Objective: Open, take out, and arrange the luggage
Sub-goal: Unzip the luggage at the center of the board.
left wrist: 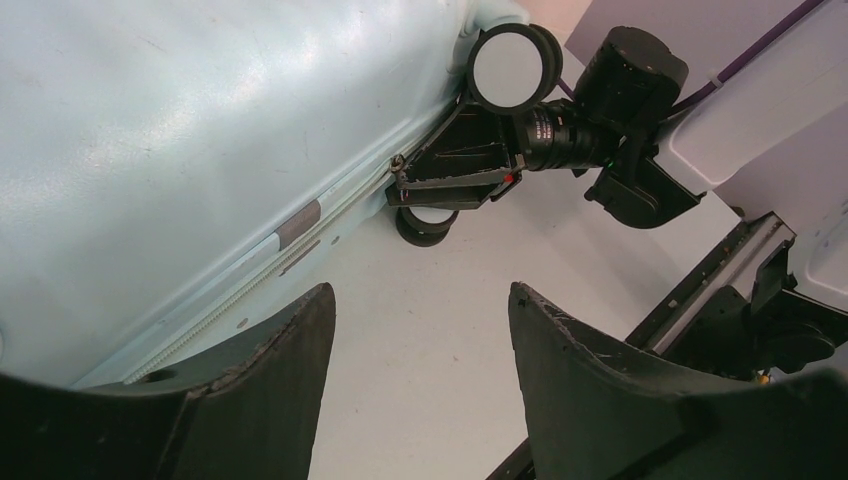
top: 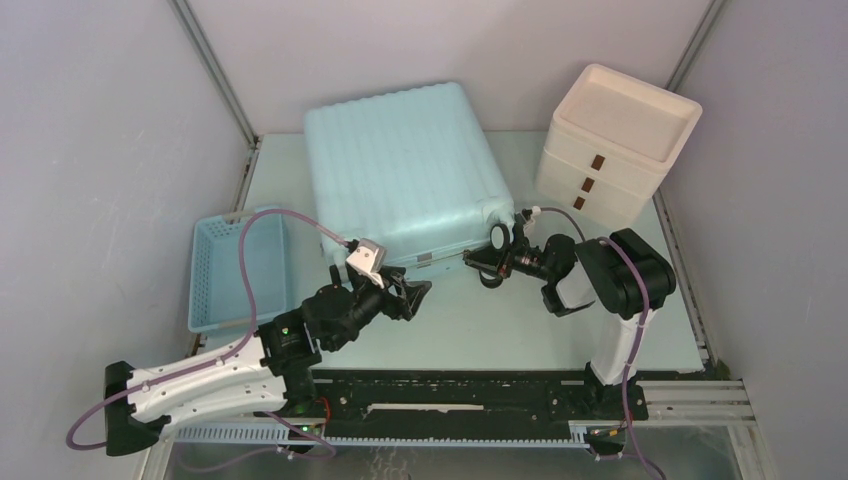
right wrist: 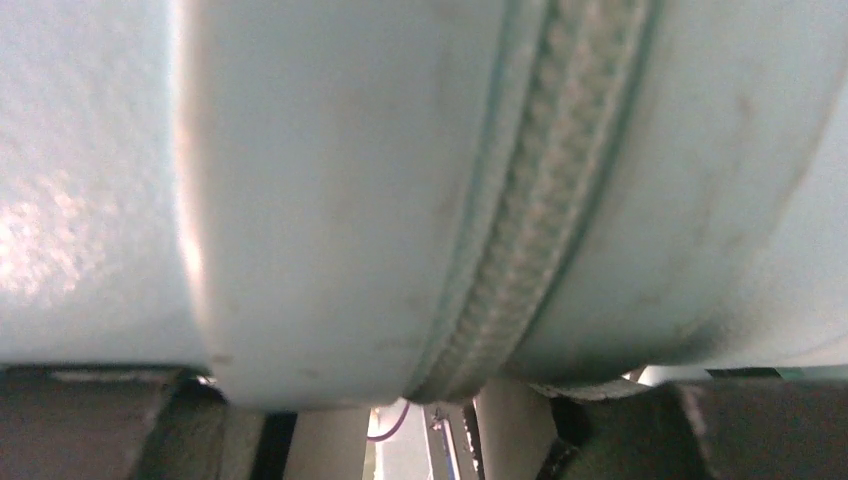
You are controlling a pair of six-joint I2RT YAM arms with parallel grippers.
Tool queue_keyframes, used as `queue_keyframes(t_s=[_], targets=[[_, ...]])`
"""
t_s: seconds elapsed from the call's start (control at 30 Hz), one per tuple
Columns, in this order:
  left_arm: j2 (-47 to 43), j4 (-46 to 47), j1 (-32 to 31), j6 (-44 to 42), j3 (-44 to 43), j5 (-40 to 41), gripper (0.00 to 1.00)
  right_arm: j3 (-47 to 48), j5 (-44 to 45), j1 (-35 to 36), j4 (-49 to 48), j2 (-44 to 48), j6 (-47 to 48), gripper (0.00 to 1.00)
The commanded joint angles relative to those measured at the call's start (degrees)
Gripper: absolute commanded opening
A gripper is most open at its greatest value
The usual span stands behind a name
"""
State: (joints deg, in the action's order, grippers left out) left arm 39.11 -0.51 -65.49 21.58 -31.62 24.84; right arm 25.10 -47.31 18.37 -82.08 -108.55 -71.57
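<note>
The luggage (top: 400,170) is a pale mint-blue ribbed suitcase lying flat and closed at the back middle of the table. My left gripper (top: 415,292) hovers open over bare table just in front of its near edge (left wrist: 150,130), nothing between its fingers (left wrist: 270,380). My right gripper (top: 478,262) is at the suitcase's front right corner, beside a black-and-white wheel (left wrist: 517,65). Its jaws stand partly open astride the zip seam (right wrist: 520,230) of the shell (right wrist: 330,180). The tips (left wrist: 397,172) meet the seam line; whether they pinch anything is hidden.
A blue slatted basket (top: 235,270) sits at the left of the table. A cream box with brown drawer tabs (top: 615,145) stands at the back right. A second wheel (left wrist: 425,222) rests on the table under the right gripper. Grey walls enclose the table.
</note>
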Motion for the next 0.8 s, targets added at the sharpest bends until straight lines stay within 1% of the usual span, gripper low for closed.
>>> queue_keyframes(t_s=[0.0, 0.13, 0.33, 0.43, 0.47, 0.67, 0.7, 0.77], targets=[[-0.33, 2.1, 0.1, 0.82, 0.19, -0.53, 0.69, 2.23, -0.23, -0.51, -5.13, 1.19, -0.75, 0.43], [-0.32, 2.1, 0.1, 1.07, 0.48, -0.66, 0.69, 2.23, -0.65, -0.52, -5.02, 1.19, -0.69, 0.36], [-0.81, 2.1, 0.1, 1.18, 0.91, -0.51, 0.69, 2.17, -2.24, -1.22, -5.03, 0.64, -0.26, 0.28], [-1.25, 1.95, 0.1, 1.26, 1.11, -0.45, 0.69, 1.69, -3.2, -2.39, -5.06, 0.62, -0.32, 0.2], [-1.38, 1.9, 0.09, 1.27, 1.12, -0.32, 0.69, 1.43, -3.74, -3.07, -5.02, 0.7, -0.28, 0.16], [-1.04, 1.76, 0.06, 0.79, 1.01, -0.17, 0.69, 0.35, -6.06, -5.84, -5.02, 1.39, -0.41, 0.03], [-0.75, 1.75, 0.1, 0.52, 0.84, -0.11, 0.69, 0.19, -6.45, -6.25, -5.06, 1.48, -0.39, 0.01], [0.2, 1.54, 0.1, -0.58, 0.12, -0.12, 0.69, -0.32, -7.04, -7.06, -5.02, 1.85, -0.12, 0.0]])
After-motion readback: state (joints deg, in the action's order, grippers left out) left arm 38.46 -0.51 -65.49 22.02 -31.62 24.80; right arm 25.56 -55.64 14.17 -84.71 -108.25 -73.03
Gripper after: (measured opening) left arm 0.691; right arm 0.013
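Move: The zip pull on the luggage's front seam is right at the right fingertips, about 1 cm ahead of that hand, 2 cm left and 2 cm higher. The brown patch on the seam lies roughly 10 cm left of the hand, 1 cm nearer and 2 cm higher. The upper wheel is some 5 cm ahead, 5 cm right and 5 cm above; the lower wheel about 3 cm back, 3 cm right and 6 cm below. From the left hand the zip pull is about 10 cm ahead, 11 cm right and 11 cm down. The zip pull hangs at the fingertips as the right gripper closes from about half open to fully shut, seemingly pinching the pull's tab. Rising about 1 cm along the way, the hand then draws some 1.5 cm to the right along the seam towards the wheels, with the wrist turning barely 5 degrees counter-clockwise. ##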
